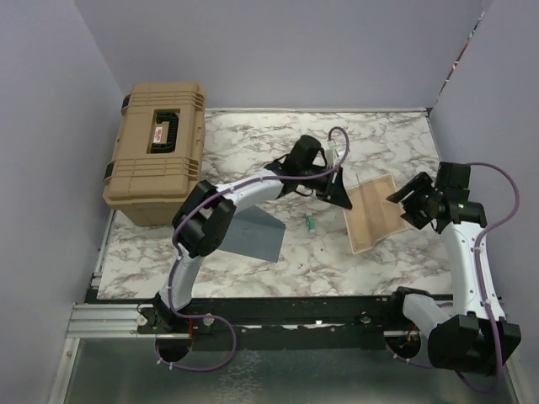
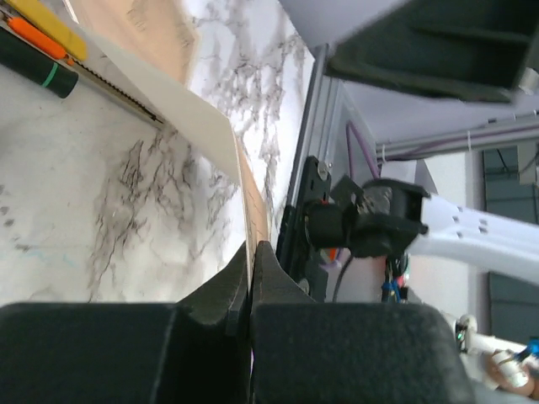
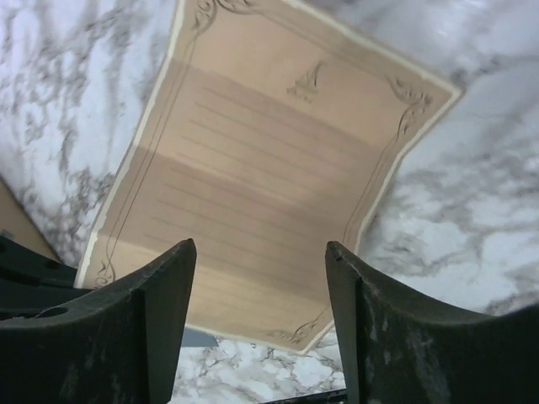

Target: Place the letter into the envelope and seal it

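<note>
The letter (image 1: 375,215), a tan sheet with ruled lines, a scrolled border and fold creases, lies tilted at the table's right middle. My left gripper (image 1: 340,194) is shut on its left edge. In the left wrist view the sheet (image 2: 210,126) runs edge-on into the closed gripper (image 2: 252,249). My right gripper (image 1: 406,202) is open at the sheet's right end. In its wrist view the letter (image 3: 269,160) spreads out below the open gripper (image 3: 261,252), with nothing between the fingers. The slate-blue envelope (image 1: 257,234) lies flat to the left, partly under my left arm.
A big tan hard case (image 1: 157,151) stands at the back left. A small green object (image 1: 310,223) lies between envelope and letter. The left wrist view shows yellow, orange and dark pen-like items (image 2: 38,46) near the sheet. The frame rail (image 1: 278,311) runs along the near edge.
</note>
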`<action>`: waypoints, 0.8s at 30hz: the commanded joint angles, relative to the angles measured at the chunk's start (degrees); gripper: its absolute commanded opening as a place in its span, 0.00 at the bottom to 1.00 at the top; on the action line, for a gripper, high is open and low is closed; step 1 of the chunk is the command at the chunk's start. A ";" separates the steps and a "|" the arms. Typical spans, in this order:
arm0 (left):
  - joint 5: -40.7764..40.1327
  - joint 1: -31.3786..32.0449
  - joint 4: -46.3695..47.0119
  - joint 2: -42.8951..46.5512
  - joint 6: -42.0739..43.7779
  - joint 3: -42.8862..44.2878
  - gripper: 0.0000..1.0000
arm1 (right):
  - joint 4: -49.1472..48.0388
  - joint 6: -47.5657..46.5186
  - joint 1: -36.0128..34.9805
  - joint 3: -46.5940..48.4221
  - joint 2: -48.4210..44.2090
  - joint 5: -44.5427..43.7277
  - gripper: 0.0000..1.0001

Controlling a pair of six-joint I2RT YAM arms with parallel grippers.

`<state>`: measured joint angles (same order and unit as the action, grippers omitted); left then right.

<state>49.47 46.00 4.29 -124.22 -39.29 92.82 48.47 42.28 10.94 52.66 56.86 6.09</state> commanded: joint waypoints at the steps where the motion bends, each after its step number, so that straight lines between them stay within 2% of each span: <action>1: 7.49 -4.13 -15.20 7.06 16.77 -1.94 0.00 | -11.60 -10.13 0.03 2.13 2.53 13.89 0.69; 4: 8.28 -6.43 -26.99 10.68 28.60 -1.31 0.00 | -21.18 -13.85 -0.02 2.56 3.88 25.32 0.77; 7: 7.68 -8.18 -40.92 13.69 42.95 1.70 0.00 | -28.55 -15.86 -0.06 2.84 5.50 33.25 0.86; 9: 7.88 -9.24 -46.21 15.35 49.52 3.33 0.00 | -33.18 -16.53 -0.19 2.37 6.80 37.56 0.90; 12: 8.67 -10.59 -48.36 18.12 52.69 3.18 0.00 | -39.33 -16.62 -0.74 0.73 8.88 41.43 0.93; 19: 8.84 -11.71 -54.31 21.39 58.73 5.93 0.00 | -47.25 -16.23 -4.48 -3.38 13.69 41.77 0.94; 24: 8.72 -12.08 -55.88 22.72 59.71 7.78 0.00 | -70.46 -3.78 -5.05 -14.17 13.31 45.76 0.94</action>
<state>56.12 34.28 -48.21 -103.94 16.36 98.21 -3.09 29.95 6.20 44.93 70.24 47.37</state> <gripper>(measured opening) 0.002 0.938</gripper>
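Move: The envelope that the letter is for lies about 31 cm to the left of the left hand, some 7 cm nearer the base and 12 cm below. On the way, the glue stick lies about 10 cm left and 3 cm back. From the open, empty right hand, the middle of the letter is roughly 5 cm left, 2 cm ahead and 8 cm lower; on the table the yellow cutter lies about 4 cm left and 10 cm ahead, the screwdriver 7 cm left and 10 cm ahead. Leftward and climbing, the left hand carries the letter some 15 cm towards the envelope, shut fingers keeping their pinch on its left side while the wrist rolls. The right hand follows the free right end forward and about 11 cm left, rising 8 cm then dipping 3, opening wider and swinging roughly 45 degrees counter-clockwise with its fingers tilting up. ##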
